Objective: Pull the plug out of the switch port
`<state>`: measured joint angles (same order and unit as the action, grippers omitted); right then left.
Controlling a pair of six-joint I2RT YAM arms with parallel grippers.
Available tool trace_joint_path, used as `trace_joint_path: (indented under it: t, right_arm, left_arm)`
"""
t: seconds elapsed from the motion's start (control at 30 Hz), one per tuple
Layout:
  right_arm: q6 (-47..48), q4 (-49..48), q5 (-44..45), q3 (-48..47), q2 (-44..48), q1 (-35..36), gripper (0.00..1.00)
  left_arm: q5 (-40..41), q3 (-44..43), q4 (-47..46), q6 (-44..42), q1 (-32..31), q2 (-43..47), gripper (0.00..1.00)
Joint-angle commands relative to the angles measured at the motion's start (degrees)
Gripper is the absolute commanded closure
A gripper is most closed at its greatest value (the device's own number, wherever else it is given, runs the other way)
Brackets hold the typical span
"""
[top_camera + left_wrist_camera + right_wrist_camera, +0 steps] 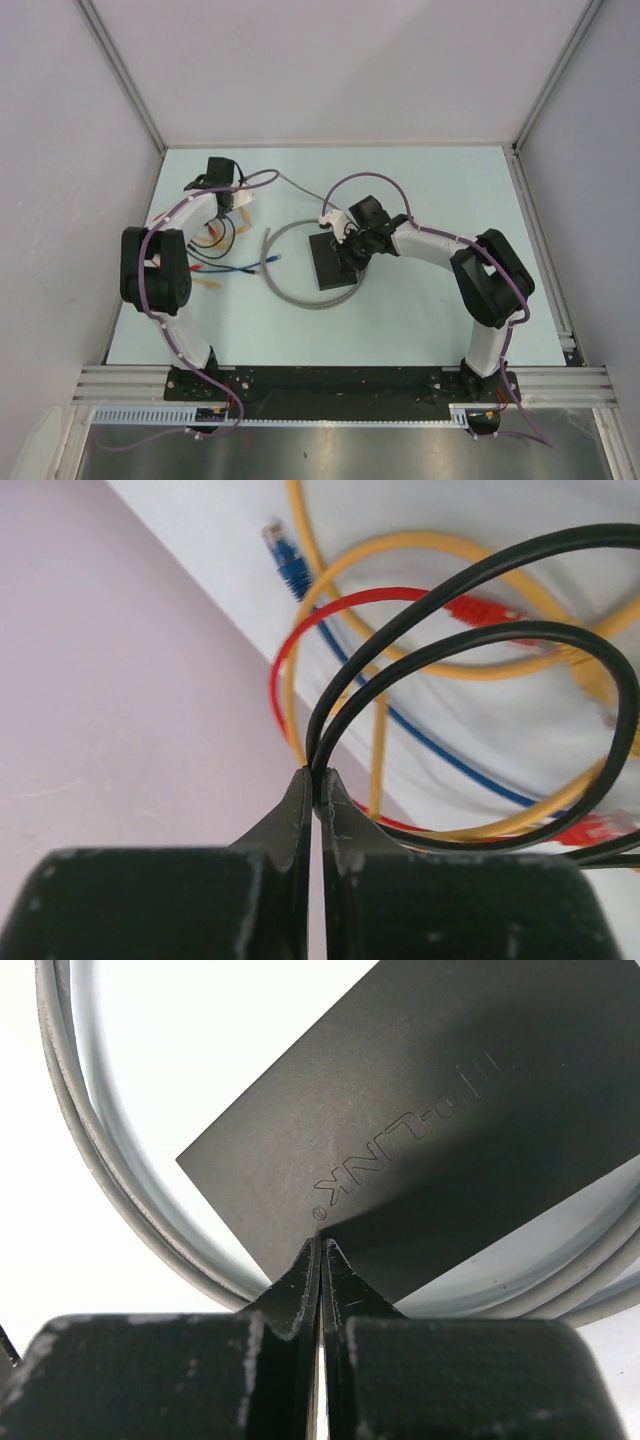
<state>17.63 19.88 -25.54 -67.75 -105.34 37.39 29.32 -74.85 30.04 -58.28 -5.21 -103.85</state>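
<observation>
The switch [330,265] is a flat matte-black box at the table's middle; in the right wrist view its top [430,1130] bears embossed lettering. My right gripper [347,250] is shut and empty, its tips [322,1246] resting on the switch's top near one edge. A grey cable [290,290] loops around the switch and shows in the right wrist view [90,1160]. The plug and the port are hidden under the right gripper. My left gripper [230,205] is at the far left, shut [318,776] on a thin black cable [480,580].
A tangle of yellow [420,542], red [380,598] and blue [290,565] patch cables lies at the left [220,250]. White walls and aluminium rails enclose the table. The purple arm cables arc over both arms.
</observation>
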Motion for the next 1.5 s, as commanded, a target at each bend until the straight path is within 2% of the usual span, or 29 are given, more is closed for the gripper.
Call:
trace_joint_path:
  t: [0.0, 0.13, 0.17, 0.23, 0.27, 0.33, 0.37, 0.43, 0.47, 0.57, 0.6, 0.73, 0.87, 0.97, 1.0, 1.1, 1.17, 1.27, 1.3, 1.33, 1.47]
  right_arm:
    - [0.8, 2.4, 3.8, 0.7, -2.5, 0.0, 1.00]
    - [0.9, 2.4, 4.1, 0.8, -2.2, -0.3, 1.00]
    - [0.9, 2.4, 4.3, 0.7, -2.1, -0.3, 1.00]
    - [0.7, 1.8, 4.6, 0.6, -1.5, -0.4, 1.00]
    - [0.5, 1.7, 5.0, 0.3, -1.3, -0.4, 1.00]
    - [0.0, 1.8, 5.1, -0.3, -0.5, -0.6, 1.00]
    - [-0.1, 1.8, 5.2, -0.7, -0.3, -0.7, 1.00]
    - [-0.2, 1.3, 5.7, -1.9, 0.6, -0.7, 1.00]
    - [-0.3, 1.1, 6.3, -2.1, 1.1, -0.6, 1.00]
    - [-1.1, 1.0, 7.3, -3.4, 2.3, -0.7, 1.00]
    - [-1.2, 1.0, 7.4, -3.5, 2.7, -0.7, 1.00]
    - [-2.8, 0.3, 8.7, -4.6, 4.8, -1.8, 0.92]
    - [-3.7, 0.6, 9.0, -5.2, 6.3, -3.5, 0.85]
    - [-4.3, 1.0, 9.1, -5.8, 7.2, -5.2, 0.76]
    - [-4.5, 1.0, 9.2, -6.0, 7.4, -5.7, 0.68]
    - [-5.2, 1.0, 9.5, -7.0, 7.8, -7.5, 0.57]
    - [-5.7, 1.2, 9.8, -8.4, 8.0, -9.3, 0.52]
    - [-8.3, 1.6, 10.9, -11.3, 7.8, -12.2, 0.29]
    - [-9.3, 1.5, 11.0, -12.1, 7.6, -13.3, 0.19]
    - [-11.5, 1.5, 11.6, -13.2, 7.3, -14.5, 0.15]
    - [-14.6, 3.5, 12.4, -20.5, 5.0, -21.5, 0.09]
  left_arm:
    - [7.8, -3.0, -6.9, -7.2, 0.4, -1.2, 0.90]
    - [11.3, -6.6, -5.4, -5.3, 0.2, -4.1, 0.74]
    - [11.0, -7.4, -3.9, -4.2, 0.1, -4.6, 0.63]
    - [9.4, -10.2, -1.7, 0.2, -0.1, -4.7, 0.56]
    - [7.4, -11.2, -0.6, 1.8, -0.2, -4.6, 0.47]
    - [4.8, -15.5, 4.5, 8.2, -0.2, -5.0, 0.38]
    - [2.5, -17.1, 6.6, 10.2, -0.2, -5.6, 0.30]
    - [1.1, -21.5, 12.2, 14.7, -0.4, -6.6, 0.27]
    - [-0.7, -23.0, 14.0, 16.2, -0.3, -7.1, 0.21]
    - [-5.0, -29.1, 20.6, 22.1, -0.3, -8.6, 0.20]
    - [-8.8, -30.6, 22.3, 23.5, -0.3, -8.9, 0.19]
    - [-16.9, -38.0, 27.7, 30.8, -0.3, -10.6, 0.18]
    - [-19.9, -41.9, 30.0, 34.5, -0.3, -11.7, 0.16]
    - [-23.7, -44.7, 30.6, 37.2, -0.1, -12.1, 0.15]
    - [-25.2, -45.4, 30.8, 37.7, -0.1, -12.2, 0.15]
    - [-32.3, -46.3, 31.7, 39.4, -0.1, -12.3, 0.14]
    - [-41.0, -46.6, 32.2, 39.8, -0.1, -11.6, 0.01]
    - [-53.5, -45.9, 31.0, 40.7, -0.1, -9.1, 0.00]
    - [-55.1, -45.9, 29.5, 41.5, -0.2, -8.6, 0.00]
    - [-55.6, -46.2, 28.6, 42.2, -0.3, -8.3, 0.00]
    - [-51.6, -53.8, 28.0, 44.2, -0.4, -9.4, 0.00]
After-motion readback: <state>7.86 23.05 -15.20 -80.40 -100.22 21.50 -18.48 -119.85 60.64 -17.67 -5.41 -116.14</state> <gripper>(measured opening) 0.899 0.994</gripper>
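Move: The left gripper holds the black cable beside the table's left edge. The cable pile is about 10 cm below it, its middle some 3 cm back and 6 cm to the right. The blue cable's near plug is roughly 9 cm back and 21 cm right; the switch is about 10 cm back and 34 cm right. From the right fingertips, shut at the switch's near end, the switch's middle lies about 4 cm forward and 3 cm left, slightly below. Open the left gripper wide to let the black cable go over the pile, going up and forward first, then sweep about 17 cm right, rolling the wrist some 60 degrees until the fingers slant right. Hold the shut right fingertips on the switch at first, then lift them off, forward, up and right, turning clockwise and opening. ##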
